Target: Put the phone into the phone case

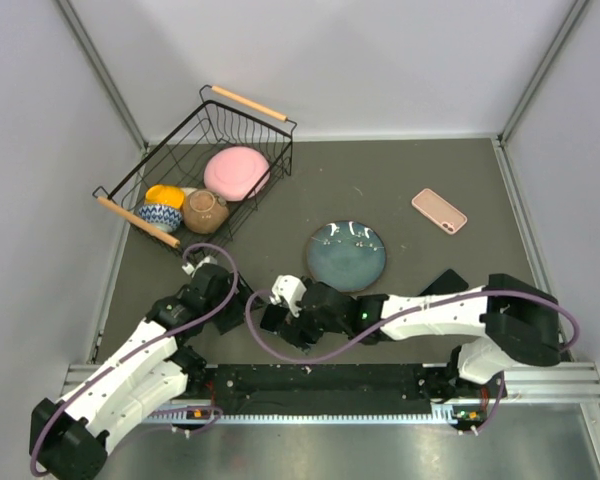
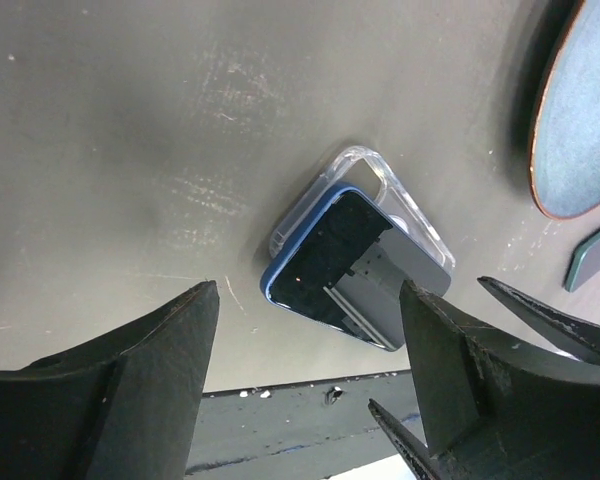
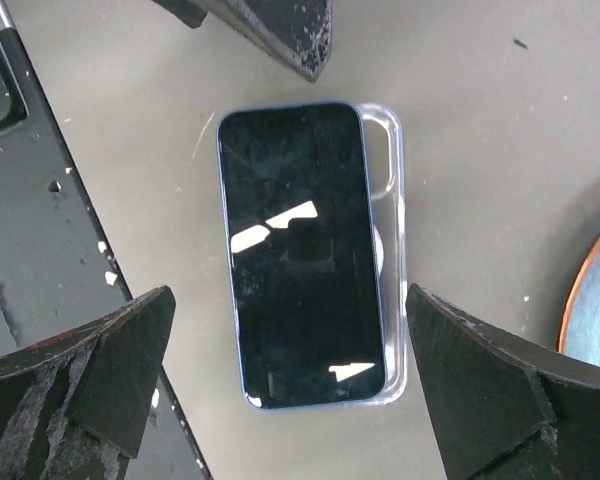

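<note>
The phone [image 3: 300,260], blue-edged with a black screen, lies face up on top of the clear phone case [image 3: 395,250], shifted sideways so one long side of the case and its camera-cutout corner stick out. In the left wrist view the phone [image 2: 360,270] covers most of the case [image 2: 305,205]. My right gripper [image 3: 288,292] hangs open above the phone's lower end, holding nothing. Opposite it, my left gripper [image 2: 310,285] is also open and apart from the phone. In the top view both grippers [image 1: 242,305] [image 1: 273,318] meet near the front and hide the phone.
A teal plate [image 1: 346,256] lies just right of the grippers. A pink phone-shaped item [image 1: 439,210] lies at the back right. A wire basket [image 1: 180,135] with bowls and a pink plate [image 1: 236,172] stands at the back left. The black base rail [image 1: 320,385] runs along the near edge.
</note>
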You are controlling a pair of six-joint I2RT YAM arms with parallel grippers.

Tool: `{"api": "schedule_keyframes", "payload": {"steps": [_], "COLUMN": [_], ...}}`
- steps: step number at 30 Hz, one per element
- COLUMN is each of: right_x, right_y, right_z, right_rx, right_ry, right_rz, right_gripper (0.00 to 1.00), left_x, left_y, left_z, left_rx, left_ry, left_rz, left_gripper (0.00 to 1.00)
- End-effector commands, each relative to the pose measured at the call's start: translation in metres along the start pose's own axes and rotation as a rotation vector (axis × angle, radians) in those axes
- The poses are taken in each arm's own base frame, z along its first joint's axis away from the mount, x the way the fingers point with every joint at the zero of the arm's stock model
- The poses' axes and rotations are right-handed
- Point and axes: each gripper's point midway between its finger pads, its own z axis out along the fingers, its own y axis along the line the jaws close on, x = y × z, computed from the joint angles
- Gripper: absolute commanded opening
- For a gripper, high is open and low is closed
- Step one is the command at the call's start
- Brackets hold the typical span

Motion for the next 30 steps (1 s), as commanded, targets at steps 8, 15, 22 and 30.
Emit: {"api": "schedule_keyframes", "payload": {"steps": [8,15,22,30], "right_x": [-0.009,0.003,0.009,0.022], "right_y": [-0.010,-0.006,-0.018,-0.021], "right_z": [0.035,0.046,0.051,0.038], "right_rx": [-0.056,-0.075,0.000,0.080], "right_ry": [0.035,0.055,0.055,0.082], "right_rz": [-0.083,-0.081,-0.054,0.205], "right_gripper": [0.99,0.99,0.93,0.65], "left_x": [-0.009,-0.011,-0.011,-0.012], "left_y": [0.006,0.006,0.009,-0.002], "left_z": [-0.004,-0.006,-0.007,-0.007], "left_rx": [-0.033,-0.029,-0.040,0.021], "left_ry": [-0.054,-0.070,-0.071,-0.070], "left_rz": [-0.005,-0.009,-0.002,0.052], "left_gripper": [0.77,0.77,0.76,0.75]}}
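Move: The phone lies face up on the phone case, its middle some 6 cm below the open right hand, about 2 cm ahead and 2 cm to its left. The case's middle sits about 1 cm farther out than the phone's. The blue plate stands about 18 cm ahead of the right hand and 13 cm to its right. From the left hand the phone is roughly 8 cm right, 2 cm back and 7 cm down. The right hand sinks about 5 cm, edging forward, and closes its fingers on the phone and case's long sides. ##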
